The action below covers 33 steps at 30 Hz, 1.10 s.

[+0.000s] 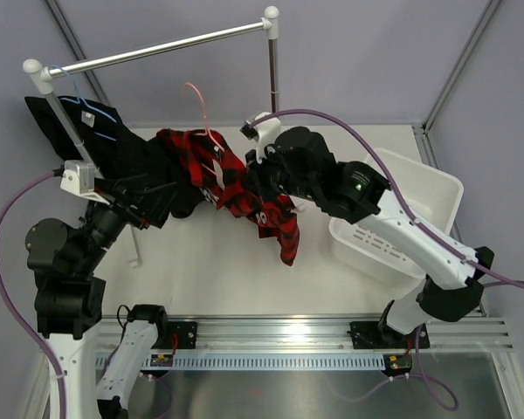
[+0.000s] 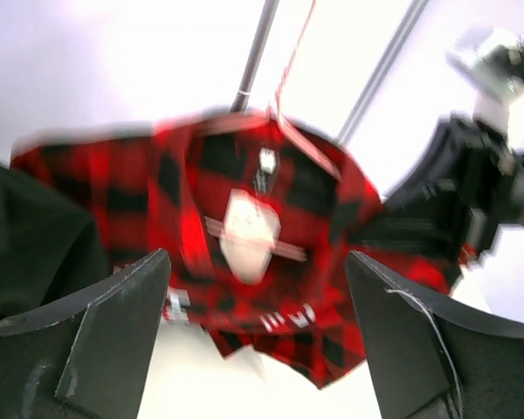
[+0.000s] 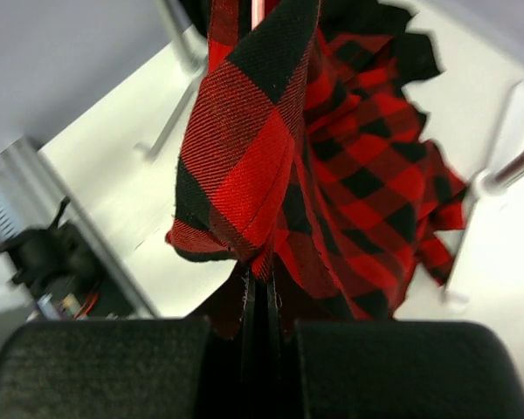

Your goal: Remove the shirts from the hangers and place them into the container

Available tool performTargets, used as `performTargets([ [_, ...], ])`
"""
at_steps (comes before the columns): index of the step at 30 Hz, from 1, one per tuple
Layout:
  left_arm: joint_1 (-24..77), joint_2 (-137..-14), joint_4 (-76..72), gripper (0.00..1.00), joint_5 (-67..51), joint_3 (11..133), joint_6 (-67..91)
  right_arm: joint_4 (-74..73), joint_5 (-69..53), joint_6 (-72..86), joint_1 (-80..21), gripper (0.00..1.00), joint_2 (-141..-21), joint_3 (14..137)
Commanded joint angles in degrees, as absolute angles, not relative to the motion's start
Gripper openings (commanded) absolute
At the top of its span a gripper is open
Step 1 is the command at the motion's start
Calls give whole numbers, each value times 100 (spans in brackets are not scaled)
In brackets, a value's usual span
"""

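Note:
The red-and-black plaid shirt [image 1: 236,188] hangs on the pink hanger [image 1: 203,109], which is off the rail, with one end drooping toward the table. My right gripper [image 3: 260,288] is shut on a fold at this shirt's shoulder [image 3: 262,157]; in the top view the gripper [image 1: 260,182] sits at the shirt's right side. My left gripper [image 2: 258,305] is open and faces the plaid shirt [image 2: 244,253] and its white label, with nothing between its fingers [image 2: 113,340]. The black shirt [image 1: 87,144] hangs on the blue hanger [image 1: 79,105] at the left. The white container [image 1: 437,188] stands at the right.
The silver rail [image 1: 157,45] crosses the back on two white-capped posts; its right post [image 1: 272,70] stands just behind my right arm. The right arm's forearm [image 1: 402,227] lies over the container's near wall. The aluminium base rail [image 1: 288,336] runs along the near edge.

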<state>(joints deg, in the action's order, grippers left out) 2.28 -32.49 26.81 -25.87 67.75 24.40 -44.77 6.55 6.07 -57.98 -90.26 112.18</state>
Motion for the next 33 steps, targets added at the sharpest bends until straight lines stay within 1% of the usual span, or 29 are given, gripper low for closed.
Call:
performTargets([
  [1,202,-3428,2083,84,-3138,6715,2549,-4290,-297,1247,-5941,0,-8316,10533],
  [4,202,-3628,1995,87,-3453,6767,2672,-3974,-1175,1423,-6099,0,-7877,9889],
  [7,228,-3884,2013,86,-3788,6811,2751,-3674,-1405,1564,-6187,0,-7761,9449],
  [11,325,-3929,2135,82,-3762,6794,2654,-3753,-1134,1634,-6328,0,-7919,9404],
  [17,325,-3920,2426,81,-3674,6820,2452,-3692,-1099,1723,-6363,0,-8077,9518],
  [20,343,-3938,2461,75,-3691,6777,2443,-3683,-1046,1793,-6372,0,-8147,9589],
  [21,351,-3964,2452,70,-3683,6768,2435,-3683,-1046,1810,-6372,0,-8165,9624],
  [23,378,-3981,2443,66,-3648,6724,2435,-3665,-1046,1828,-6407,0,-8209,9650],
  [25,430,-4034,2452,58,-3612,6706,2426,-3683,-1002,1846,-6434,0,-8270,9738],
  [27,500,-4078,2435,56,-3551,6697,2391,-3700,-984,1837,-6469,0,-8314,9826],
  [33,808,-4289,2540,56,-3164,6689,2136,-3726,-896,1846,-6583,0,-8411,10019],
])
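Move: The left hand's goal, the neck of the pink hanger in the red shirt, is some 15 cm ahead of it, 9 cm to its right and about level. The red shirt's body lies about 11 cm ahead, 14 cm right and 7 cm lower, the black shirt roughly 15 cm ahead, 13 cm left and 10 cm lower. From the right hand, which holds the red shirt, the hanger neck is about 9 cm ahead, 11 cm left and 5 cm higher. Still pinching the red shirt, the right hand pulls it and its hanger back about 10 cm and down 5 cm towards the left gripper, swinging counter-clockwise and tipping its fingers lower, then edges left. The left hand eases right, forward and down, some 5 cm in all, turns slightly clockwise and partly closes around the hanger neck; whether it touches can't be seen. ##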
